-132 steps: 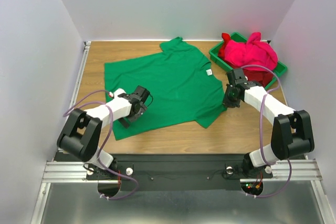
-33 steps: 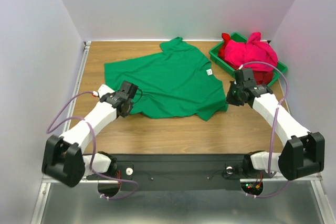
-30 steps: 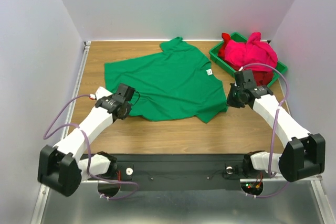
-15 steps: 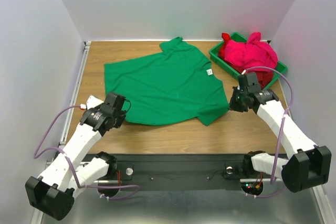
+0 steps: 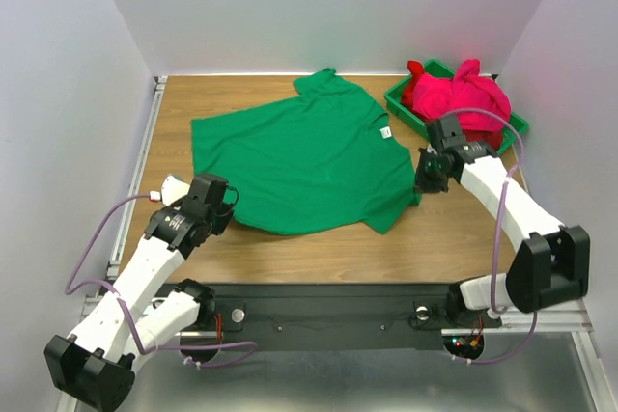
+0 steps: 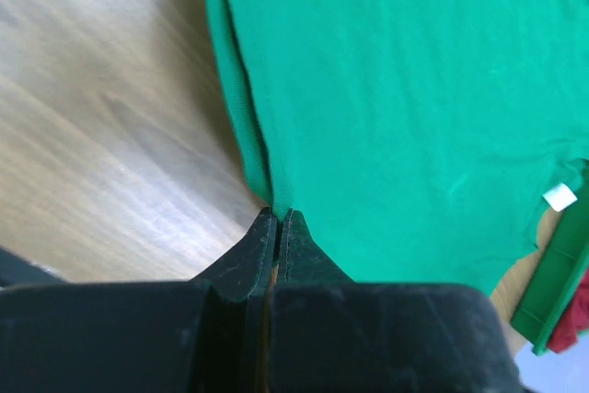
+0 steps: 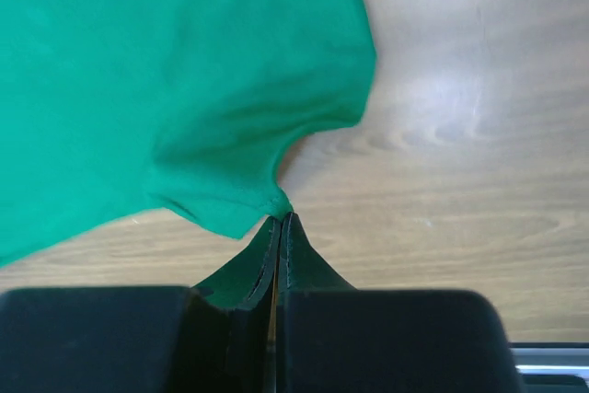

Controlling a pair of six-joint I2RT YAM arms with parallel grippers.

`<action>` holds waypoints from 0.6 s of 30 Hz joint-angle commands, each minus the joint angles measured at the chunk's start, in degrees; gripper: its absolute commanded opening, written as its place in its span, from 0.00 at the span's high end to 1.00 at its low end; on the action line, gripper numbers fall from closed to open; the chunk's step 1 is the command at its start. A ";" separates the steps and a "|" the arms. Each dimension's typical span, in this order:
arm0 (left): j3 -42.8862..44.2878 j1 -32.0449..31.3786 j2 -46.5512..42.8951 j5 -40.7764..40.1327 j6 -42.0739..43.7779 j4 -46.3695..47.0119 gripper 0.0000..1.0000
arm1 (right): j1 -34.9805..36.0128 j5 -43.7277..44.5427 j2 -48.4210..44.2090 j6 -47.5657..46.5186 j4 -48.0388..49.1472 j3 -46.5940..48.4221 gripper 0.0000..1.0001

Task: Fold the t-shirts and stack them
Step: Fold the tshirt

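Note:
A kelly green t-shirt lies spread on the wooden table, its white neck label toward the right. My left gripper is shut on the shirt's near-left hem; in the left wrist view the green t-shirt runs into the closed left gripper. My right gripper is shut on the sleeve edge at the shirt's right side; the right wrist view shows a pinch of the green t-shirt in the right gripper. A bright pink t-shirt and a darker red one are bunched in the bin.
A rigid green plastic bin stands at the back right corner, and its rim shows in the left wrist view. White walls enclose the table on three sides. Bare wood lies in front of the shirt.
The left arm has gripped the near-left hem and lifted it. The right gripper kept its hold on the sleeve and shifted slightly back.

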 commanded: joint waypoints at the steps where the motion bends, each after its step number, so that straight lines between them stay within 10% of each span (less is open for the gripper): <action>1: -0.36 1.57 0.05 -0.14 3.03 5.95 1.00 | -0.40 -0.04 4.97 -2.58 2.15 8.45 1.00; 18: -2.56 17.74 9.45 8.83 17.97 18.71 1.00 | -0.40 -2.85 28.53 -9.08 4.00 31.04 1.00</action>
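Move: Both hands already hold the t-shirt's near edge above the table. The shirt's far left corner lies some 33 cm ahead of the left hand, 13 cm left and 10 below, with the shirt's middle 21 cm ahead and 21 right. From the right hand, the far sleeve lies about 38 cm ahead, 31 left, the white tag 18 ahead, 10 left, and the green bin 25 ahead, 12 right. Still pinching the near edge, both hands carry it forward over the shirt, right about 12 cm, left about 5. ##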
